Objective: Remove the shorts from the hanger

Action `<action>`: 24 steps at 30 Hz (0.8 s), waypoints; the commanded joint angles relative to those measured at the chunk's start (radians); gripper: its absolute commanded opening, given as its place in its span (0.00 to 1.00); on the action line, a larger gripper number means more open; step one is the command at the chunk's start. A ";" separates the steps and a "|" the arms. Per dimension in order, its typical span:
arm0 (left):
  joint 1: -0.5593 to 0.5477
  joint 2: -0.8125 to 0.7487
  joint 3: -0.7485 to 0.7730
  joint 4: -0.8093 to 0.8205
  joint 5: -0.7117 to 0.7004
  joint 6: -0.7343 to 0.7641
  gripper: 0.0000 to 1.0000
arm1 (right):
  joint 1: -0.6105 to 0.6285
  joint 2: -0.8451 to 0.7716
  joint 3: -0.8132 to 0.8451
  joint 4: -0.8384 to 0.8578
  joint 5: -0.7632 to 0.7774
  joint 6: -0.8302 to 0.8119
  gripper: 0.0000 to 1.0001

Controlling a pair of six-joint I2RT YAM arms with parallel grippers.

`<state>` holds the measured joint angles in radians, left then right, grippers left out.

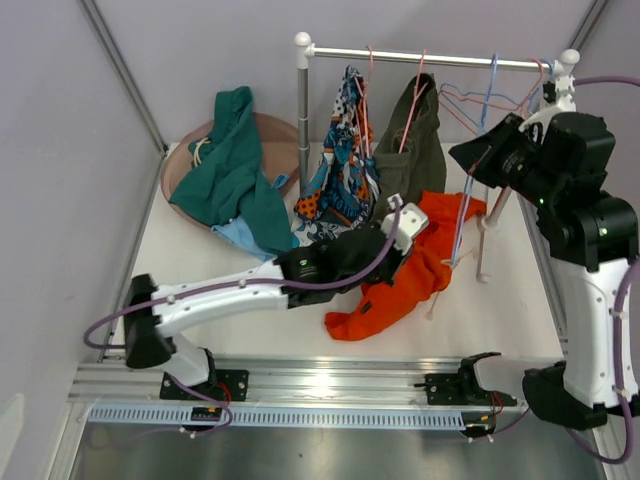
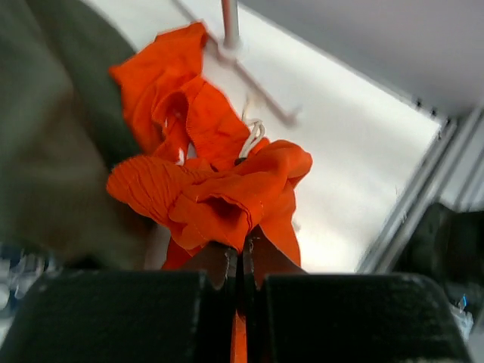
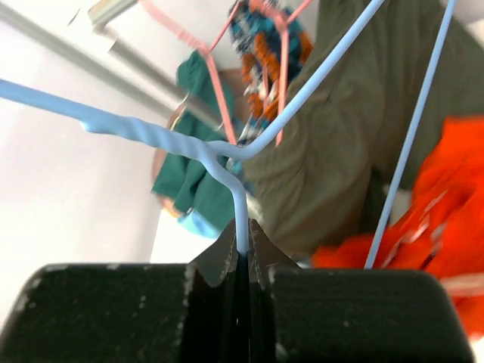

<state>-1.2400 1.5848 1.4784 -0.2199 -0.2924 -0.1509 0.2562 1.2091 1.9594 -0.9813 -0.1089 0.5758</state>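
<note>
The bright orange shorts (image 1: 405, 275) hang bunched above the white table, their upper fold lifted by my left gripper (image 1: 398, 228). In the left wrist view that gripper (image 2: 243, 246) is shut on a fold of the orange shorts (image 2: 212, 189). My right gripper (image 1: 468, 158) is shut on the light blue hanger (image 1: 462, 215), pinching its wire (image 3: 227, 159) beside the twisted neck, as the right gripper (image 3: 240, 246) shows in its wrist view. The hanger's lower end overlaps the orange cloth; whether it is still threaded through, I cannot tell.
Printed shorts (image 1: 345, 150) and olive green shorts (image 1: 412, 140) hang on pink hangers from the rack rod (image 1: 430, 57). Dark teal shorts (image 1: 228, 165) and light blue shorts (image 1: 245, 235) lie on a brown round tray (image 1: 285, 135) at back left. Bare hangers (image 1: 535, 80) hang at the rod's right end.
</note>
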 commanded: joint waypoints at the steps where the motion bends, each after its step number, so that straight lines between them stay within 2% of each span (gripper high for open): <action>1: -0.068 -0.246 -0.044 -0.019 -0.060 -0.047 0.00 | -0.049 0.081 0.042 0.033 -0.055 -0.054 0.00; 6: -0.090 -0.425 -0.012 -0.189 -0.173 -0.030 0.00 | -0.147 0.161 0.073 0.084 -0.077 -0.082 0.00; 11: -0.075 -0.540 0.094 -0.280 -0.336 0.112 0.00 | -0.195 0.268 0.142 0.109 -0.107 -0.094 0.00; 14: 0.008 -0.545 0.164 -0.327 -0.337 0.148 0.00 | -0.202 0.309 0.208 0.102 -0.112 -0.097 0.00; 19: 0.158 -0.533 0.241 -0.329 -0.310 0.258 0.00 | -0.221 0.351 0.219 0.119 -0.127 -0.094 0.00; 20: 0.187 -0.525 0.265 -0.332 -0.298 0.266 0.00 | -0.221 0.349 0.207 0.125 -0.132 -0.094 0.00; 22: 0.313 -0.487 0.322 -0.340 -0.242 0.280 0.00 | -0.222 0.334 0.133 0.153 -0.136 -0.093 0.00; 24: 0.432 -0.438 0.445 -0.374 -0.179 0.283 0.00 | -0.229 0.311 0.031 0.194 -0.146 -0.091 0.00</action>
<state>-0.9390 1.0866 1.7924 -0.6025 -0.5449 0.0658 0.0357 1.5475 2.0781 -0.8604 -0.2226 0.4984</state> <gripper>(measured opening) 0.013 0.049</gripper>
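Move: The pinched orange shorts are bound for the pink tub, roughly 38 cm left, 29 cm ahead and 27 cm below the left gripper. The patterned shorts hang about 11 cm left and 18 cm ahead of that gripper, 3 cm lower; the olive shorts about 22 cm ahead, 2 cm right, 2 cm lower. For the right gripper, holding the blue hanger, the rod is straight ahead, about 20 cm out and 5 cm higher. Swing the left gripper leftwards and up towards the tub, nearly 30 cm across and some 24 cm higher, still pinching the orange shorts; draw back slightly first, then ease forward while turning the hand about 30 degrees counter-clockwise and tipping the fingers up. Meanwhile, with the right gripper still gripping the blue hanger, push about 13 cm forward towards the rod, sinking slightly. ##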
